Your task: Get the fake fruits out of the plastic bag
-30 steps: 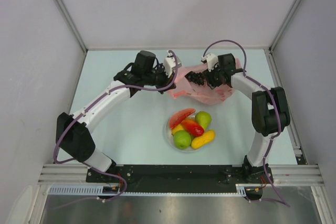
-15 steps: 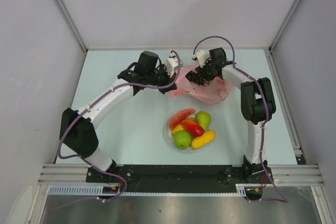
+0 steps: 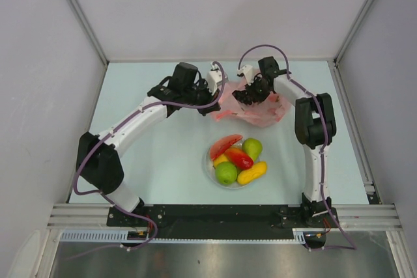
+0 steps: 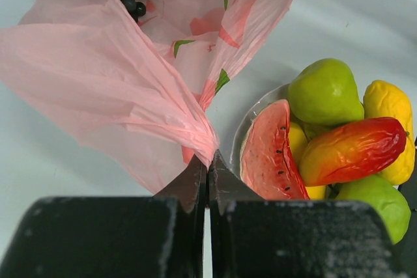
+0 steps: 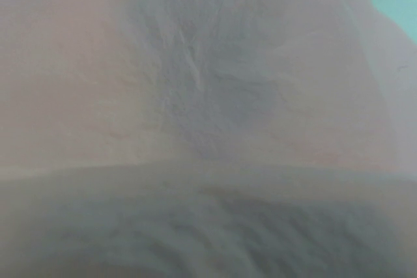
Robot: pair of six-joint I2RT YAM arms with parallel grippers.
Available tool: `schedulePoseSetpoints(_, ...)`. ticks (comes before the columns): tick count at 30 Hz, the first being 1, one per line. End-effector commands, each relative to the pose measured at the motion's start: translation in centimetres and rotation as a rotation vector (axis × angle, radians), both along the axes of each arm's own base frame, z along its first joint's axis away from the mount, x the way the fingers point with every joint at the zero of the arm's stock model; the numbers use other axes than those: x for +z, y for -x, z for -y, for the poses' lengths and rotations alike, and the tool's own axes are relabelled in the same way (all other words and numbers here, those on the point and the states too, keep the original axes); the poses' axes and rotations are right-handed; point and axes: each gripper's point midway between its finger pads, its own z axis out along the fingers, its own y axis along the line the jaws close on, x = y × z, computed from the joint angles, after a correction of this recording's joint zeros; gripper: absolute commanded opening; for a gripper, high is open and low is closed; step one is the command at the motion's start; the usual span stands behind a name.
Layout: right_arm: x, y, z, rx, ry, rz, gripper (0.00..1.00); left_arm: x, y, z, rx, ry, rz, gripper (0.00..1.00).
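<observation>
The pink plastic bag [image 3: 259, 110] lies at the back of the table. My left gripper [image 3: 212, 107] is shut on the bag's left edge; the left wrist view shows the jaws [image 4: 208, 161] pinching gathered film of the bag [image 4: 111, 76], which is pulled taut. My right gripper [image 3: 247, 96] is at the bag's mouth. A dark purple grape bunch [image 4: 133, 6] shows right by its black fingers. Blurred pink film [image 5: 195, 96] fills the right wrist view, so its jaws are hidden. Several fake fruits sit on the white plate [image 3: 207, 167]: watermelon slice [image 3: 225, 143], green apple [image 3: 227, 173], orange-yellow oblong one [image 3: 252, 172].
The plate lies in front of the bag, between the two arms. On it are also a green pear-shaped fruit [image 4: 326, 92], a red-orange oblong one [image 4: 352, 151] and a yellow one [image 4: 388, 105]. White walls close the table at the back and both sides.
My right gripper has moved left and back over the bag, its arm folding closer in. My left gripper has shifted slightly right, still holding the bag's edge. The plate's fruits have not moved.
</observation>
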Motion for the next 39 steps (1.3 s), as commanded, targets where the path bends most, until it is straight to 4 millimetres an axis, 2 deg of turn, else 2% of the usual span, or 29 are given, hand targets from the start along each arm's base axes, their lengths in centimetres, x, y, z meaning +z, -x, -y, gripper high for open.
schedulePoseSetpoints(1, 7.3, 0.4, -1.7, 0.044, -0.055, 0.091, 0.00, 2.2, -0.4, 0.3, 0.006, 0.036, 0.050, 0.00)
schedulePoseSetpoints(2, 8.8, 0.6, -1.8, 0.050, -0.059, 0.118, 0.00, 2.4, -0.5, 0.2, 0.017, 0.037, 0.054, 0.00)
schedulePoseSetpoints(3, 11.3, 1.3, -2.1, 0.066, -0.091, 0.153, 0.00, 2.4, -0.9, 0.0, 0.040, 0.029, 0.069, 0.00)
schedulePoseSetpoints(5, 14.0, 1.6, -2.3, 0.017, -0.149, 0.204, 0.00, 2.9, -1.4, -0.1, 0.075, 0.041, 0.081, 0.00)
schedulePoseSetpoints(6, 15.7, 2.2, -1.8, -0.026, -0.160, 0.239, 0.00, 3.2, -1.7, -0.1, 0.090, 0.047, 0.088, 0.00)
schedulePoseSetpoints(7, 16.6, 2.8, -1.8, -0.047, -0.181, 0.235, 0.00, 3.3, -2.0, 0.0, 0.103, 0.049, 0.090, 0.00)
schedulePoseSetpoints(9, 17.6, 4.8, -2.4, 0.020, -0.213, 0.204, 0.00, 4.0, -2.5, 0.3, 0.116, 0.068, 0.085, 0.00)
schedulePoseSetpoints(10, 18.0, 6.7, -2.5, 0.052, -0.211, 0.157, 0.00, 4.2, -2.5, 0.5, 0.114, 0.076, 0.078, 0.00)
schedulePoseSetpoints(11, 18.4, 7.7, -2.7, 0.122, -0.201, 0.149, 0.00, 4.1, -2.7, 0.8, 0.115, 0.080, 0.063, 0.00)
schedulePoseSetpoints(12, 18.8, 9.3, -3.4, 0.174, -0.230, 0.112, 0.00, 4.6, -2.8, 1.0, 0.110, 0.089, 0.067, 0.00)
schedulePoseSetpoints(13, 18.5, 9.8, -3.4, 0.146, -0.232, 0.091, 0.00, 4.8, -2.8, 1.1, 0.103, 0.093, 0.063, 0.00)
schedulePoseSetpoints(14, 19.9, 10.3, -3.3, 0.081, -0.262, 0.105, 0.00, 4.9, -2.8, 1.2, 0.097, 0.095, 0.063, 0.00)
schedulePoseSetpoints(19, 22.0, 12.7, -3.6, 0.100, -0.338, 0.117, 0.00, 6.2, -3.5, 0.6, 0.107, 0.057, 0.111, 0.01)
schedulePoseSetpoints(20, 22.9, 13.7, -3.8, 0.121, -0.367, 0.132, 0.00, 6.5, -3.9, 0.0, 0.120, 0.025, 0.135, 0.02)
schedulePoseSetpoints(22, 24.3, 14.1, -4.1, 0.132, -0.396, 0.170, 0.00, 6.4, -4.3, -0.5, 0.138, -0.017, 0.147, 0.02)
schedulePoseSetpoints(23, 25.8, 14.5, -4.1, 0.120, -0.411, 0.203, 0.00, 6.5, -4.4, -1.0, 0.139, -0.050, 0.156, 0.02)
schedulePoseSetpoints(25, 27.7, 15.0, -4.6, 0.107, -0.458, 0.236, 0.00, 5.5, -4.7, -1.4, 0.133, -0.099, 0.150, 0.02)
schedulePoseSetpoints(27, 29.7, 16.8, -5.0, 0.156, -0.501, 0.264, 0.00, 4.9, -5.0, -2.1, 0.149, -0.160, 0.149, 0.02)
schedulePoseSetpoints(30, 31.7, 19.1, -5.4, 0.209, -0.553, 0.286, 0.00, 3.0, -6.0, -3.1, 0.184, -0.244, 0.130, 0.02)
schedulePoseSetpoints(31, 31.9, 19.4, -5.5, 0.212, -0.554, 0.295, 0.00, 1.7, -6.2, -3.3, 0.188, -0.275, 0.105, 0.06)
schedulePoseSetpoints(32, 32.1, 20.0, -5.6, 0.225, -0.550, 0.308, 0.00, 1.5, -6.4, -3.3, 0.198, -0.281, 0.094, 0.14)
schedulePoseSetpoints(33, 32.2, 20.8, -5.5, 0.239, -0.546, 0.318, 0.00, 1.1, -6.6, -3.5, 0.214, -0.283, 0.076, 0.35)
schedulePoseSetpoints(35, 32.2, 21.4, -5.3, 0.246, -0.529, 0.335, 0.00, 0.6, -6.9, -3.3, 0.263, -0.253, 0.032, 0.51)
schedulePoseSetpoints(36, 31.9, 22.0, -5.1, 0.246, -0.524, 0.318, 0.00, 0.8, -6.9, -3.1, 0.272, -0.238, 0.029, 0.61)
schedulePoseSetpoints(38, 32.5, 23.1, -4.6, 0.245, -0.523, 0.329, 0.00, 2.0, -6.9, -2.6, 0.276, -0.202, 0.038, 0.70)
schedulePoseSetpoints(39, 32.5, 23.7, -4.5, 0.246, -0.517, 0.318, 0.00, 2.6, -6.9, -2.4, 0.276, -0.190, 0.045, 0.86)
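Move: The right hand, already shut on the black grapes low inside the bag, has the fruit plate about 30 cm back and 12 cm to its left, roughly level. On the plate, the watermelon slice lies 24 cm back and 15 cm left of this hand, the green pear 26 cm back and 4 cm left. From the left hand, which pinches the bag's corner, the grapes lie about 15 cm ahead, 19 cm right and 17 cm lower. Up and back in one fast sweep, the right hand draws the grapes out of the bag, rising some 30 cm and coming about 20 cm towards the robot, its shut fingers swinging leftward and more level. Meanwhile the left hand carries the pinched bag corner forward and up, then dips below its starting height, opens and lets go, about 6 cm farther forward. ##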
